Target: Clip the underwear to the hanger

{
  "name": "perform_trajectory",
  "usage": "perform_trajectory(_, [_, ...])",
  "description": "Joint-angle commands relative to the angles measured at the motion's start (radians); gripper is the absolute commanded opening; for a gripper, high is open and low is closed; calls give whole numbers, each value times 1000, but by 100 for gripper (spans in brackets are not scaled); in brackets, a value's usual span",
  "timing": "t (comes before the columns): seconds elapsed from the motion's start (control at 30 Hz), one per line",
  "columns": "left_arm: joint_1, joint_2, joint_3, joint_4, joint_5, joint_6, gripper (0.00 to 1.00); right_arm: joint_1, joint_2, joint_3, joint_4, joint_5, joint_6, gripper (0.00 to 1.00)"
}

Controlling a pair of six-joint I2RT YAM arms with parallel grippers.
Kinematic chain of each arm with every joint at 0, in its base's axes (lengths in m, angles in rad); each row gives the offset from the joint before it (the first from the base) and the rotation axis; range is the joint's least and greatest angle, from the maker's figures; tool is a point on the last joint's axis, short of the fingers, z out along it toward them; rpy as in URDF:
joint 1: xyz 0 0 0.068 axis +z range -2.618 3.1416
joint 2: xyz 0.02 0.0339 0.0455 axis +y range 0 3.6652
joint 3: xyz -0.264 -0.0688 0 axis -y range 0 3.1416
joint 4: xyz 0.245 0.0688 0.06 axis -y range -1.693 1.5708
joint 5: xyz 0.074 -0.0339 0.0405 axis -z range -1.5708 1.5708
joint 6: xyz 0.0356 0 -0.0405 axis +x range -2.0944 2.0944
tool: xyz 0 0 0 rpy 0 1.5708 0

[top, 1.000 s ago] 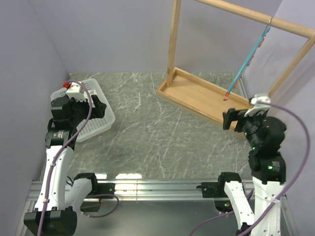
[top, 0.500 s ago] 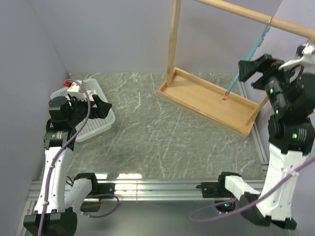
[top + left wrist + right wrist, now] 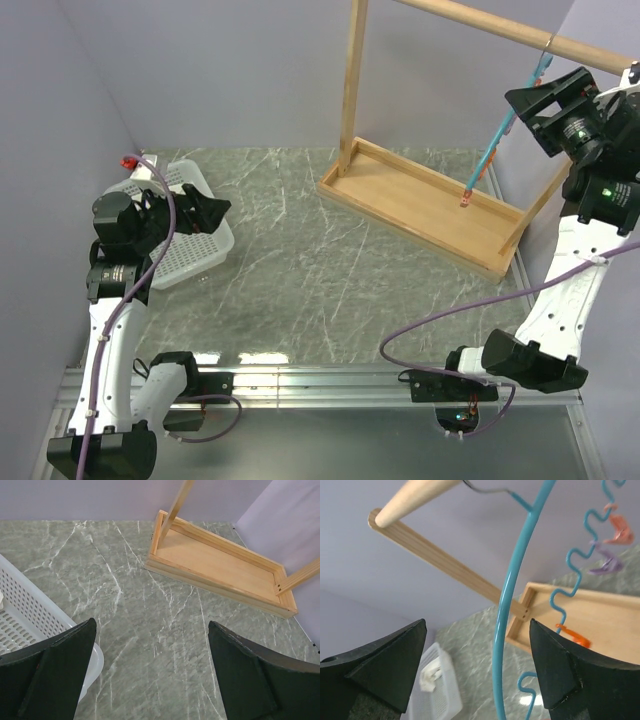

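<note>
The teal hanger [image 3: 508, 125] hangs by its hook from the rack's top bar, with an orange clip [image 3: 465, 200] at its low end. My right gripper [image 3: 530, 100] is raised beside the hanger's upper part. In the right wrist view the hanger's arch [image 3: 506, 620] runs between the open fingers of the right gripper [image 3: 477, 630], touching neither. The white underwear [image 3: 431, 674] lies crumpled in the basket [image 3: 445, 695] far below. My left gripper [image 3: 152, 670] stands open with nothing in it over the basket's near corner [image 3: 30, 615]. In the top view the left arm [image 3: 130, 230] covers the underwear.
The wooden rack has a tray base [image 3: 420, 200] on the marble table, uprights and a round top bar [image 3: 415, 492]. Pink [image 3: 620, 530], purple [image 3: 605, 566] and orange [image 3: 572, 635] clips hang on the hanger's wavy wire. Purple walls close in on the left, right and back.
My right arm has swung up from beside the rack tray's near corner to the top of the hanger. The left arm has shifted only slightly over the basket.
</note>
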Motion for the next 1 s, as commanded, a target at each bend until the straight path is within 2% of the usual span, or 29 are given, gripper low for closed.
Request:
perform_trajectory(0.0, [2, -2, 21, 70, 30, -24, 99, -5, -21, -39, 135, -119, 107, 90])
perform_trajectory(0.23, [2, 4, 11, 73, 17, -23, 99, -5, -12, -161, 247, -140, 187, 88])
perform_trajectory(0.43, [2, 10, 18, 84, 17, -30, 99, -1, -22, -263, 435, -154, 281, 85])
perform_trajectory(0.7, [2, 20, 28, 90, 27, -41, 99, 1, 1, -295, 542, -190, 345, 59])
perform_trajectory(0.8, [2, 24, 33, 86, 20, -41, 99, 3, 5, -296, 573, -199, 367, 43])
perform_trajectory(0.83, [0, 26, 36, 86, 15, -39, 99, 3, 8, -295, 574, -202, 371, 34])
perform_trajectory(0.97, [0, 32, 45, 84, 18, -43, 99, 3, 22, -290, 588, -209, 390, 14])
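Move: At the right hand's fingertips, the hanger's sloping left shoulder lies about 4 cm ahead, 1 cm to the right and 2 cm lower. The hanger's hook hangs on the wooden beam some 8 cm ahead, 6 cm right and 5 cm above the hand. The wooden tray sits far below, roughly 48 cm down, 11 cm ahead and 4 cm left. From the left hand, that shoulder is about 10 cm ahead, 57 cm right and 17 cm above. Reaching some 3 cm forward and as much down, the right hand brings its open fingers around the hanger's left shoulder, then eases back up about 2 cm while edging slightly left. The wrist rolls left side up by about 15 degrees and turns 10 degrees counter-clockwise; the fingers shut most of the way and pinch the teal bar just left of the hook. ##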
